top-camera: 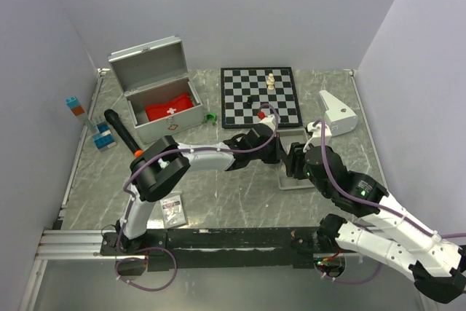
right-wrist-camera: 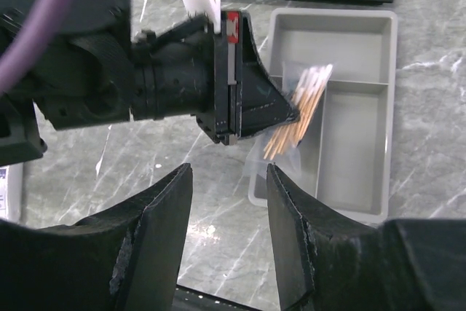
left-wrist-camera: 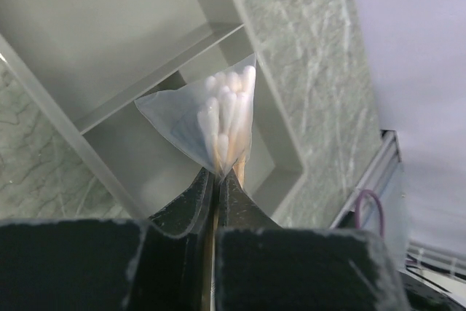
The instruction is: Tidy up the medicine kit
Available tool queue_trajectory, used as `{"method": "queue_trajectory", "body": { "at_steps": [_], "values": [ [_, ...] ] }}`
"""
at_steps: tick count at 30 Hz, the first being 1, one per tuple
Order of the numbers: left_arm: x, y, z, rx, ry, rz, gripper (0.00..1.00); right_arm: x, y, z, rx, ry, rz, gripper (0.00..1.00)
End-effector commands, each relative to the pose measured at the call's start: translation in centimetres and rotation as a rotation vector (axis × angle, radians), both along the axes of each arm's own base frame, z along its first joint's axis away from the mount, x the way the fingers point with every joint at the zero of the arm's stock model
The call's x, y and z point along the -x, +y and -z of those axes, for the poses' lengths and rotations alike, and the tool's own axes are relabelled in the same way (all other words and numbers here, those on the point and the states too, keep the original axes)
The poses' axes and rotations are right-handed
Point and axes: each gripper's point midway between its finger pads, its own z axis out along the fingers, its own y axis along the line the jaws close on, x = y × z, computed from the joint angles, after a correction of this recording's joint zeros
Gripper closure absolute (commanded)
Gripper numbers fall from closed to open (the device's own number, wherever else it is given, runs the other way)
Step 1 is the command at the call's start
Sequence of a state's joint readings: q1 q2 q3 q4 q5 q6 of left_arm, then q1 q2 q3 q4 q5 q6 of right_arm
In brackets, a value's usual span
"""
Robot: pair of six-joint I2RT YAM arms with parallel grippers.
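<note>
The medicine kit (top-camera: 155, 71), a silver metal case, stands open at the back left, and its red white-cross pouch (top-camera: 172, 111) lies inside. My left gripper (left-wrist-camera: 217, 172) is shut on the middle of a clear bag of cotton swabs (left-wrist-camera: 222, 114). It holds the bag just above the shallow grey tray (left-wrist-camera: 156, 81). In the right wrist view the bag of swabs (right-wrist-camera: 304, 103) hangs over the tray's near left corner (right-wrist-camera: 357, 151). My right gripper (right-wrist-camera: 229, 171) stands open with nothing in it, just short of that corner. In the top view both grippers, left (top-camera: 281, 152) and right (top-camera: 296, 162), meet over the tray (top-camera: 293, 182).
A chessboard (top-camera: 260, 96) with a few pieces lies behind the tray, and a white object (top-camera: 337, 112) sits to its right. A black cylinder (top-camera: 120, 130), blue blocks (top-camera: 104, 138) and a green item (top-camera: 210, 118) lie round the case. A small packet (top-camera: 173, 210) rests near the front.
</note>
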State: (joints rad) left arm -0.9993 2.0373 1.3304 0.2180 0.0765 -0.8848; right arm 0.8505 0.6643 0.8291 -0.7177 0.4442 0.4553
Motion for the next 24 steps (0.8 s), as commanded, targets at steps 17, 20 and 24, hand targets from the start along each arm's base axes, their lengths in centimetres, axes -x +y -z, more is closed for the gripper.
{"method": "queue_trajectory", "body": {
  "at_steps": [17, 20, 24],
  "values": [
    [1.2, 1.2, -1.1, 0.002, 0.051, -0.151, 0.38, -0.5, -0.8, 0.0, 0.009, -0.023, 0.037, 0.47],
    [1.1, 3.6, -5.5, 0.046, -0.032, -0.203, 0.32, -0.4, -0.5, -0.1, -0.016, -0.034, 0.026, 0.46],
    [1.7, 8.3, -12.4, 0.103, -0.139, -0.29, 0.3, -0.7, 0.4, 0.4, -0.019, -0.024, 0.003, 0.46]
  ]
}}
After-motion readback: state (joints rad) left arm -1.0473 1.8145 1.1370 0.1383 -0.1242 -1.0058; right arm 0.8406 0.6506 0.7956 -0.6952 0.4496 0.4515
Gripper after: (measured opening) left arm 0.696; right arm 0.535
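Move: The left hand already holds the swab bag over the tray; the tray's near-left compartment, where the bag is going, lies about 2 cm back of this hand, level sideways and some 7 cm below. The chessboard's middle is roughly 20 cm ahead and 7 cm left. From the idle right hand that compartment is about 4 cm ahead, 2 cm right and 19 cm below. Left hand lowers the swab bag some 3 cm, releases it into the tray, then withdraws up and left. ##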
